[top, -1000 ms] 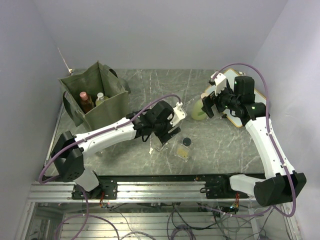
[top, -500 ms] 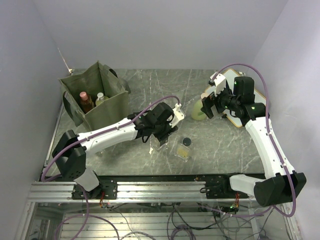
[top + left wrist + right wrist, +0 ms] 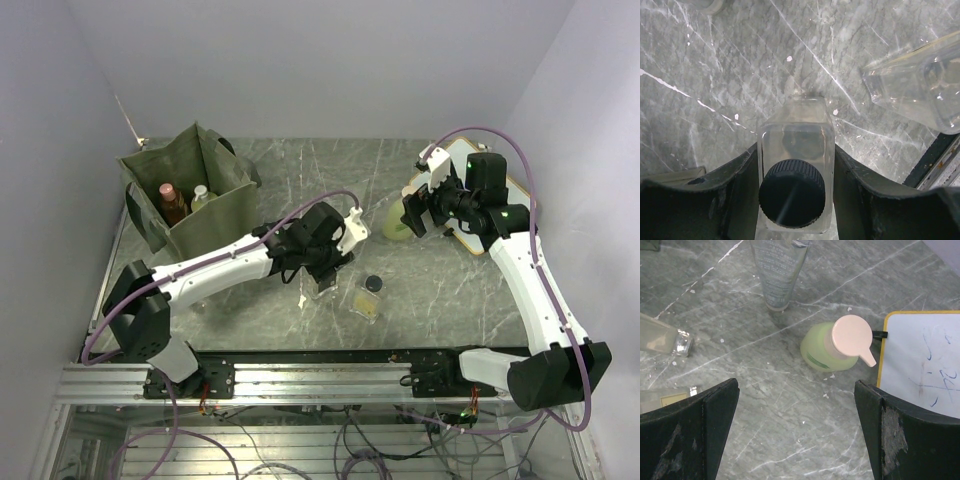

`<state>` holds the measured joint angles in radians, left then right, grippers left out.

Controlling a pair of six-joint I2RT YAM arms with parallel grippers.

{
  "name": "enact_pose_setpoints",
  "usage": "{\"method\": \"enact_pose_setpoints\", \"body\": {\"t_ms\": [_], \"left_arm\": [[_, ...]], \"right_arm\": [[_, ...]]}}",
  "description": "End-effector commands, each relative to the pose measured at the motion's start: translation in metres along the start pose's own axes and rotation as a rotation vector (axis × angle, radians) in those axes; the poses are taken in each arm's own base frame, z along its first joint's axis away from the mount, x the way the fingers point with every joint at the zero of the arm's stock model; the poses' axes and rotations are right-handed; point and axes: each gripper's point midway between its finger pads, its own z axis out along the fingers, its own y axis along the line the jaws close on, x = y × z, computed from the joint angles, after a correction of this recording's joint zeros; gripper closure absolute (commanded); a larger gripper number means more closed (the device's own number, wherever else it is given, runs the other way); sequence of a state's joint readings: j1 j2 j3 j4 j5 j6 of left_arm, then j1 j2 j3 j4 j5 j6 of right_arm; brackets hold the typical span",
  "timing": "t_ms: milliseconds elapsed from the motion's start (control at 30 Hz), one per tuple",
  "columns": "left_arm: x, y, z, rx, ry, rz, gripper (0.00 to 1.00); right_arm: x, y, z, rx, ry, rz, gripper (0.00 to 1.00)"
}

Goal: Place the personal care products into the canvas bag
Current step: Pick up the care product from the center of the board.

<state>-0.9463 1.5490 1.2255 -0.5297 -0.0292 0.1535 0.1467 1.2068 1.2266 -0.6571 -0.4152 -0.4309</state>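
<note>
A clear square bottle [image 3: 796, 150] with a dark cap stands upright on the marble table, and my left gripper [image 3: 796, 192] is shut on it, both fingers [image 3: 852, 192] pressed flat to its sides. From above, that gripper [image 3: 322, 280] is at mid-table. A second clear square bottle [image 3: 369, 296] stands just to its right. The olive canvas bag [image 3: 222, 215] stands at the back left, holding an orange bottle [image 3: 170, 200] and a cream bottle [image 3: 201, 197]. My right gripper [image 3: 797, 440] hangs open above the table, short of a yellow-green pump bottle [image 3: 822, 350]. A translucent grey tube [image 3: 777, 270] stands beyond it.
The wood-framed whiteboard [image 3: 920, 365] lies right beside the yellow-green bottle, at the back right under my right arm. Two small pale containers [image 3: 660, 340] lie at the left edge of the right wrist view. The table's front rail [image 3: 320, 375] runs along the near edge.
My left gripper has narrowed onto the clear square bottle, and its arm shifted slightly. The right arm has barely moved.
</note>
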Motion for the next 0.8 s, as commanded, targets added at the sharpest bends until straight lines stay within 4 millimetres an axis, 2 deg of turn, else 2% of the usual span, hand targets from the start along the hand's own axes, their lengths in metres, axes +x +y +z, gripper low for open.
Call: {"method": "enact_pose_setpoints", "body": {"t_ms": [0,400,600,767], "left_arm": [[-0.033,0.017,-0.031,0.015,-0.113,0.016,0.93],[-0.064,0.042,-0.113,0.078,-0.264,0.110,0.93],[-0.080,0.068,-0.159,0.025,-0.337,0.090,0.93],[-0.100,0.090,-0.205,-0.040,-0.409,0.067,0.93]], "right_arm": [[-0.009,-0.003,-0.005,0.010,-0.023,-0.017,0.00],[-0.015,-0.002,-0.006,-0.004,-0.042,-0.020,0.00],[-0.017,-0.002,-0.005,-0.009,-0.045,-0.020,0.00],[-0.018,0.000,-0.003,-0.021,-0.052,-0.022,0.00]]}}
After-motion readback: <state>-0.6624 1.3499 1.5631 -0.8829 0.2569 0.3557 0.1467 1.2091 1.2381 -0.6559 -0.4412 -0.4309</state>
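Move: From the left gripper, which already holds the clear square bottle by its upper part, the canvas bag lies about 27 cm to the left and some 12 cm ahead, its middle a few centimetres higher. The flat black-capped bottle is about 10 cm right and 4 cm back; the grey tube is roughly 16 cm ahead and 7 cm right, both slightly below. From the right gripper, the bag is about 45 cm left, 4 cm ahead and 8 cm lower. Keep the left fingers shut on the sides of the clear square bottle, just under its black cap. Ease it left about 3 cm, nearly level, then raise it fast, some 15 cm in all, still drifting left towards the canvas bag and slightly forward, with the wrist tilting about 10 degrees. ##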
